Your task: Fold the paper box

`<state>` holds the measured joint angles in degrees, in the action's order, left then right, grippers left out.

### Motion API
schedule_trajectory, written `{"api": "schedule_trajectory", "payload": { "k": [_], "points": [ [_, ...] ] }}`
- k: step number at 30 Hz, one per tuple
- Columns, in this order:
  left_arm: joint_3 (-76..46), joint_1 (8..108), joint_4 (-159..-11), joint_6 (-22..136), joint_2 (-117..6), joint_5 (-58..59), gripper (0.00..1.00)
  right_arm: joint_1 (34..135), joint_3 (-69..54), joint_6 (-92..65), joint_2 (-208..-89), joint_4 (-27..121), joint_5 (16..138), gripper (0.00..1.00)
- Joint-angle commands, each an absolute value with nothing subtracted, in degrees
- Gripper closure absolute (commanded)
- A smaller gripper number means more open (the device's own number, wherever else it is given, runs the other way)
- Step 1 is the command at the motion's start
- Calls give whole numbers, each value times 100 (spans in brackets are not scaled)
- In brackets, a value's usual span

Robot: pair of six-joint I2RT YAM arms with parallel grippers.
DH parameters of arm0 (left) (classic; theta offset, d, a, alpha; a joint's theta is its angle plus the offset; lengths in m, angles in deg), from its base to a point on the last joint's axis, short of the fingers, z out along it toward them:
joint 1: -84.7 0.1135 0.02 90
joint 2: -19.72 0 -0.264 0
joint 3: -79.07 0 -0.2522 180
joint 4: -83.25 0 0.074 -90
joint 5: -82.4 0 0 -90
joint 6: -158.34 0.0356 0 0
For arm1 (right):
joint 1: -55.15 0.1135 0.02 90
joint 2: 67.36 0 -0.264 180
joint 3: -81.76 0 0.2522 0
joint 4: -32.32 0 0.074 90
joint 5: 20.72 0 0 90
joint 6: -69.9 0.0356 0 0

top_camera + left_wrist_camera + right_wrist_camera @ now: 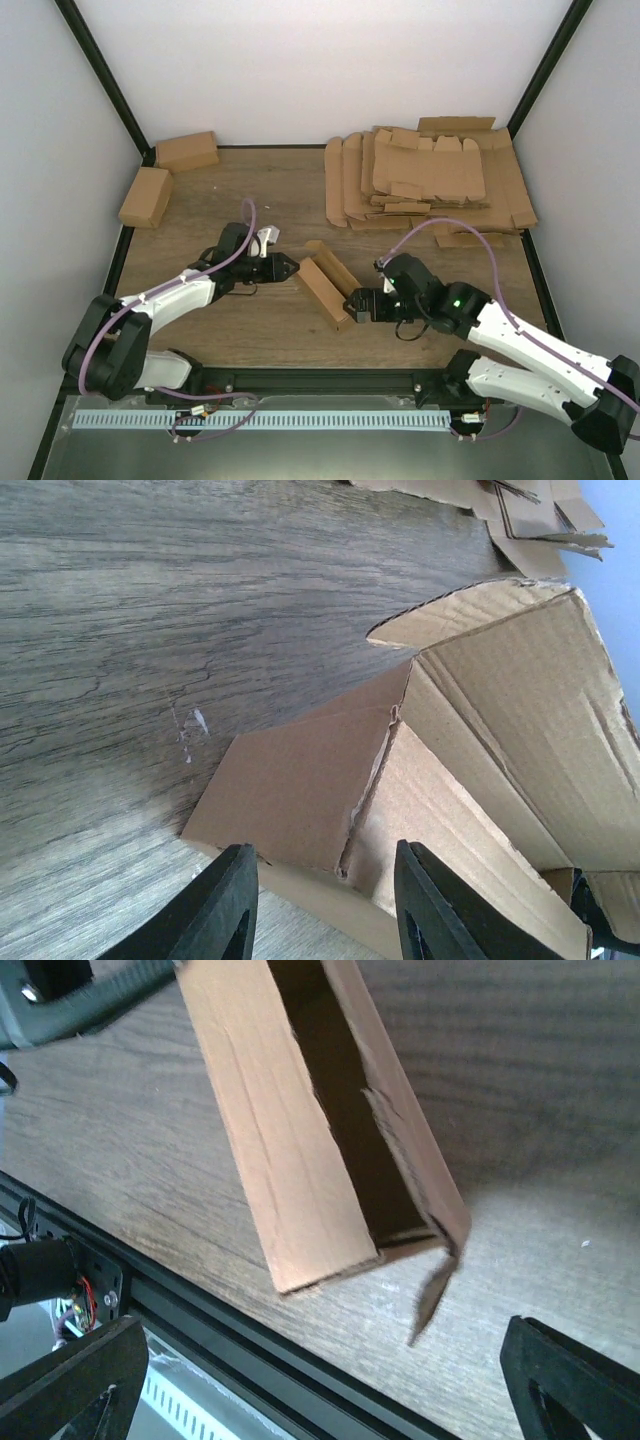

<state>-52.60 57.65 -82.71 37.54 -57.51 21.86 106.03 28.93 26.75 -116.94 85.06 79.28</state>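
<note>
The paper box (325, 280) is a brown cardboard blank folded into an open trough, lying aslant at the table's middle. My left gripper (287, 267) is at its left end. In the left wrist view the gripper (325, 912) is open, and the box's end flap (300, 780) lies just ahead of the gap between the fingers, not clamped. My right gripper (353, 305) is at the box's near end. In the right wrist view it (320, 1390) is wide open, with the box's open end (300, 1160) and a loose small flap (432, 1300) ahead of it, apart from the fingers.
A heap of flat brown blanks (430, 180) lies at the back right. Two closed brown boxes (186, 151) (145, 197) sit at the back left. Black frame posts stand at the back corners. A metal rail (300, 380) runs along the near edge.
</note>
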Motion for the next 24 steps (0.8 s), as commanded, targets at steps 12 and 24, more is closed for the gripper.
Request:
{"api": "schedule_trajectory", "payload": {
  "k": [12,24],
  "points": [
    [-5171,5742,-8148,3831,-5596,2125,60,9145,1124,343,-13101,8342,8741,0],
    [-5282,5734,-8351,3759,-5696,2185,60,8971,1505,151,-13720,7572,10316,0]
  ]
}}
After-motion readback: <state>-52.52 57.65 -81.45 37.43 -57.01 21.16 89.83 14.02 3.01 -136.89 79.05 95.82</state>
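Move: The right gripper is above and just right of the box's near end. The box's upright lid has its middle about 8 cm ahead, 3 cm to the left and some 6 cm below. The box body is centred roughly 2 cm ahead, 6 cm left and 9 cm down, and its near end 3 cm back, 2 cm left and 8 cm down. From the left gripper at the far corner, the lid lies about 9 cm to the right and 1 cm back, roughly level. Carry the right gripper, already wide open, forward about 9 cm from the box's near end to above the standing lid. Arch it up some 6 cm first, then ease it down a couple of centimetres while drifting left about 3 cm and turning the hand some 10 degrees counter-clockwise. Keep the left gripper still at the far corner of the box. ##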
